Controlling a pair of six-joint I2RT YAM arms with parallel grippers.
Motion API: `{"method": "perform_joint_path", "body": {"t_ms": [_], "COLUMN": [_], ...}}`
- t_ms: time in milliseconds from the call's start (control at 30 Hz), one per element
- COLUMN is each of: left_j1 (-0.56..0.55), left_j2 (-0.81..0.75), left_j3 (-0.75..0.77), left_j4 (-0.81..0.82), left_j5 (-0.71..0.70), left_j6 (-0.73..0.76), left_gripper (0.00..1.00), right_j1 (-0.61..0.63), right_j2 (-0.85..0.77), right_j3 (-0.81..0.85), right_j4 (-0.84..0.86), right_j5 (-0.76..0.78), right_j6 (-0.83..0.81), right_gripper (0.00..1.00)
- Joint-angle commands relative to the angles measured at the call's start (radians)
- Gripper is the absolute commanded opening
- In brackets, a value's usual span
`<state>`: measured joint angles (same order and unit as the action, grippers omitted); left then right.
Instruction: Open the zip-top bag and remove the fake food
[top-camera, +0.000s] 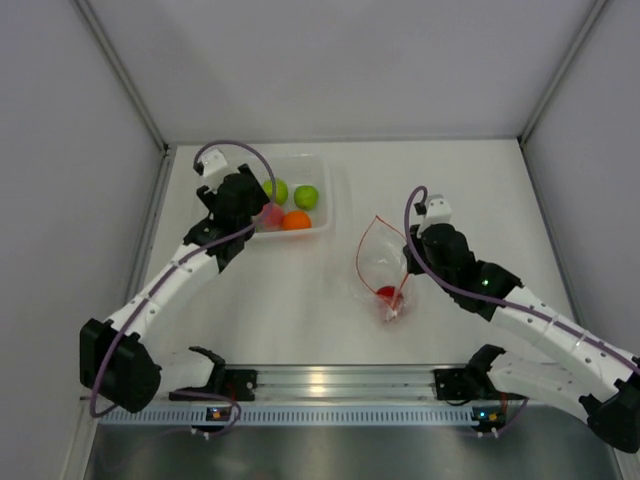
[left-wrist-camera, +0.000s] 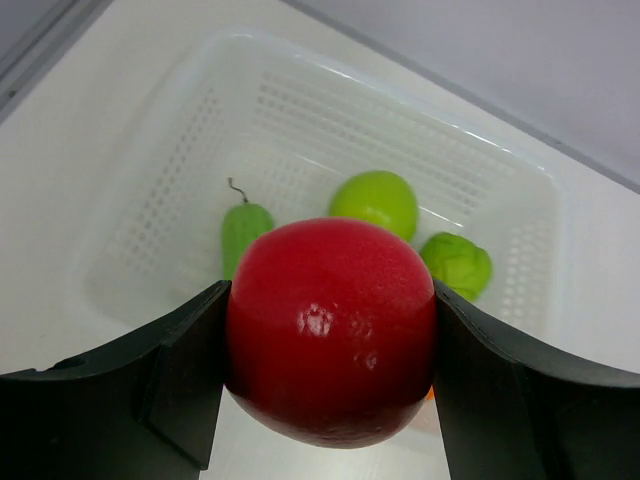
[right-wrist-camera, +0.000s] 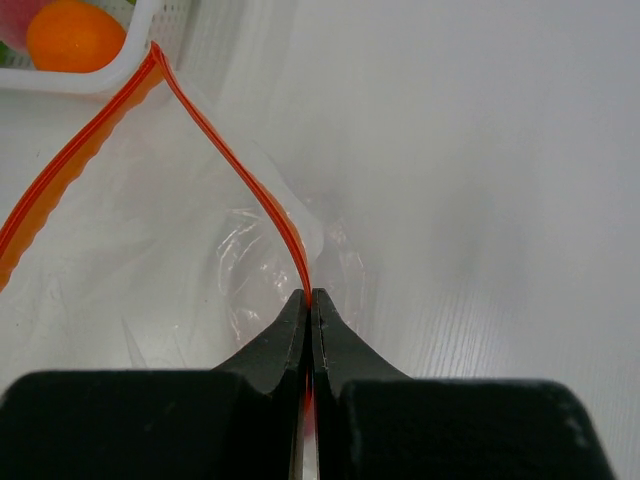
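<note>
My left gripper is shut on a glossy red ball of fake food, held just above the white perforated basket. In the top view this gripper hangs over the basket's near left part. The zip-top bag lies mid-table with its mouth gaping, and one red fruit sits inside near its bottom. My right gripper is shut on the bag's orange-red zipper strip, pinching one lip at the bag's right side.
The basket at the back holds two lime green fruits, an orange one and a pink one. White walls close in the table on three sides. A metal rail runs along the near edge.
</note>
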<state>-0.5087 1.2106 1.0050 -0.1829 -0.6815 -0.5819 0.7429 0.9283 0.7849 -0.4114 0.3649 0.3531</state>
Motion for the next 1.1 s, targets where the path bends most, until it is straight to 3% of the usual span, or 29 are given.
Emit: {"method": "perform_joint_path", "body": {"t_ms": [0, 267, 367, 433, 533, 567, 667, 767, 1000, 1067], "left_j1": [0.141, 0.343, 0.392, 0.412, 0.418, 0.418, 0.418, 0.418, 0.418, 0.415], "left_j2": [0.062, 0.391, 0.500, 0.568, 0.647, 0.662, 0.690, 0.675, 0.569, 0.497], "left_j3": [0.082, 0.292, 0.383, 0.455, 0.516, 0.556, 0.584, 0.580, 0.584, 0.578], "left_j4": [-0.056, -0.056, -0.067, -0.078, -0.111, -0.139, -0.159, -0.161, -0.179, -0.176], "left_j5": [0.101, 0.302, 0.376, 0.396, 0.402, 0.413, 0.430, 0.438, 0.581, 0.732], "left_j6": [-0.012, 0.004, -0.006, -0.001, 0.014, 0.017, 0.022, 0.014, -0.013, -0.027], "left_gripper": [0.05, 0.11, 0.34, 0.35, 0.53, 0.66, 0.86, 0.98, 0.98, 0.98], "right_j1": [-0.004, -0.004, -0.004, -0.002, -0.004, -0.002, -0.004, -0.005, -0.007, -0.005], "right_j2": [-0.028, -0.036, -0.039, -0.048, -0.062, -0.065, -0.075, -0.086, -0.100, -0.102], "right_j3": [-0.004, -0.007, -0.010, -0.015, -0.016, -0.016, -0.012, -0.007, 0.017, 0.027], "right_j4": [0.020, 0.020, 0.016, 0.013, 0.010, 0.005, -0.006, -0.013, -0.024, -0.017], "right_j5": [0.016, -0.001, -0.004, -0.007, -0.009, -0.007, -0.006, -0.003, -0.024, -0.047], "right_j6": [0.014, 0.007, 0.006, 0.006, 0.003, 0.001, -0.005, -0.005, 0.033, 0.056], "right_gripper": [0.00, 0.00, 0.00, 0.00, 0.00, 0.00, 0.00, 0.00, 0.00, 0.00]}}
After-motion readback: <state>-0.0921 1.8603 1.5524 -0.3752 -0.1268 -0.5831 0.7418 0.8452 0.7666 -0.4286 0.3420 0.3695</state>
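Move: The red apple is already in the left hand; its spot in the white tray, at the far left, lies about 15 cm ahead, 8 cm left and 12 cm below. The green apple is level with that spot and 7 cm to its right; the green chili lies 8 cm nearer than the spot, and the peach 7 cm nearer and 5 cm to its right. From the right hand the spot is roughly 25 cm ahead, 37 cm left, slightly lower. The red apple is carried by the left hand about 15 cm forward, down some 11 cm and 8 cm left into the tray beside the green apple, the fingers tipping down about 20 degrees. They then open and let go, and the hand starts back up and to the right, clear of the apple. The right hand keeps its pinch on the bag's rim, barely shifting. ##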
